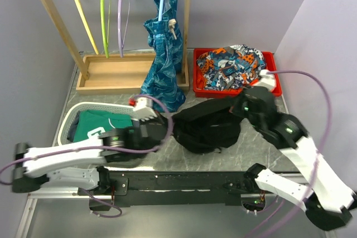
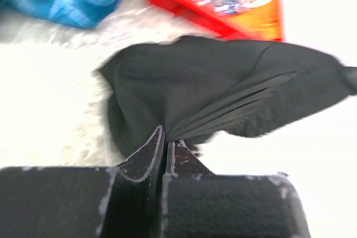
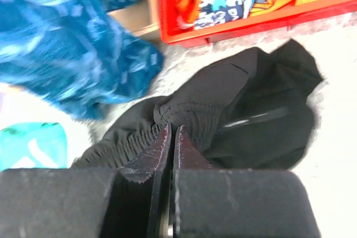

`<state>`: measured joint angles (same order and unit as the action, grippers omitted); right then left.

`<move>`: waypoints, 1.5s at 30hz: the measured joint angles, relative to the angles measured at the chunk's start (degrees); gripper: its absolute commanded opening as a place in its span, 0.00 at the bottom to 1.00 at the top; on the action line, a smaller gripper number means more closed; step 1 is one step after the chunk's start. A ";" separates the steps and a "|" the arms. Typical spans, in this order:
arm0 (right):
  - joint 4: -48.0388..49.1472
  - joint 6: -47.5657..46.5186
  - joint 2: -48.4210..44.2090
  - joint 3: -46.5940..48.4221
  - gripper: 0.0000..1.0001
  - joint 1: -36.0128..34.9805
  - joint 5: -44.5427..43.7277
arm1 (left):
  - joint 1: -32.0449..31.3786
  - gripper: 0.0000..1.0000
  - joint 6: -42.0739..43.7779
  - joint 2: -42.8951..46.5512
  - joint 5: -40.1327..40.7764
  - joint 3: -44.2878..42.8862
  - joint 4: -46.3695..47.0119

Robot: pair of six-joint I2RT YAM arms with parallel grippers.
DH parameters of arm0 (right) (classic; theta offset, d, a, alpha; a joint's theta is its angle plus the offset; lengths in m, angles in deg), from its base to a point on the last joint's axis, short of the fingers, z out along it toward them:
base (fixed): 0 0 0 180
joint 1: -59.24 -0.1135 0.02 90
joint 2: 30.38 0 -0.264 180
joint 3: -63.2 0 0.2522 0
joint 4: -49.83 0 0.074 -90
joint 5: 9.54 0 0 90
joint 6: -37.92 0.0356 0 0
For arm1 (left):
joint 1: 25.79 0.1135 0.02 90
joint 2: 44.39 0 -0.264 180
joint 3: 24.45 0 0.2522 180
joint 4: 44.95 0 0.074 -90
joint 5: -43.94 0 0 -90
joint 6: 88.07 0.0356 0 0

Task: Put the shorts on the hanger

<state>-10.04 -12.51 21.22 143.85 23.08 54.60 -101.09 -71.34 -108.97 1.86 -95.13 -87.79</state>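
Observation:
The black shorts (image 1: 209, 126) are held up above the table between my two arms. My left gripper (image 1: 167, 122) is shut on the shorts' left edge; in the left wrist view the fabric (image 2: 212, 87) stretches away in taut folds from the closed fingertips (image 2: 167, 137). My right gripper (image 1: 239, 107) is shut on the gathered elastic waistband (image 3: 189, 112), and its tips (image 3: 172, 129) pinch it. The lavender hanger (image 1: 121, 15) hangs empty on the wooden rack at the back left, far from both grippers.
The wooden rack (image 1: 111, 73) also carries a yellow hanger (image 1: 81, 15), a lime-green hanger (image 1: 104, 15) and a teal patterned garment (image 1: 164, 59). A red bin (image 1: 197, 71) of orange-and-blue clothes stands back right. A white basket (image 1: 70, 116) with a green garment sits front left.

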 measured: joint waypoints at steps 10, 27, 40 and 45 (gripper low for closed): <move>-8.83 -3.13 -4.79 22.38 0.00 -0.35 6.86 | 0.66 0.01 18.78 10.16 -11.47 -9.77 2.10; 5.40 -5.46 11.93 -13.42 0.69 5.33 10.29 | 23.80 0.20 19.04 -1.84 -34.95 22.58 10.69; 16.83 -3.15 12.07 -19.34 0.63 -5.51 8.76 | 22.91 0.64 19.76 5.51 -31.61 15.78 2.51; 21.03 -3.45 17.59 -19.34 0.67 -6.84 9.31 | 20.94 0.72 20.63 4.02 -28.55 10.10 -1.33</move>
<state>10.99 -15.97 38.81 124.51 16.24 63.91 -80.15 -50.71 -104.95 -26.69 -85.04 -89.12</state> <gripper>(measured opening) 0.653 0.676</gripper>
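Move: The black shorts hang stretched between both shut grippers, bound for the bare table between them: about 9 cm right, 4 cm ahead and 22 cm below the left hand, and from the right hand some 15 cm left, 3 cm back and 27 cm down. From the left hand, the blue trunks' hem is roughly 19 cm ahead and 5 cm left, the white basket 31 cm left and 4 cm ahead. The red bin lies 24 cm ahead and 6 cm right of the right hand. The black shorts, still pinched at both ends, are flicked up some 12 cm and slightly back, then swung forward and sharply down onto the table. The right fingers open as that hand nears its low point, the left ones once down. The left hand then lifts about 8 cm, open, while the right shifts some 7 cm left over the cloth and sinks a little again. ##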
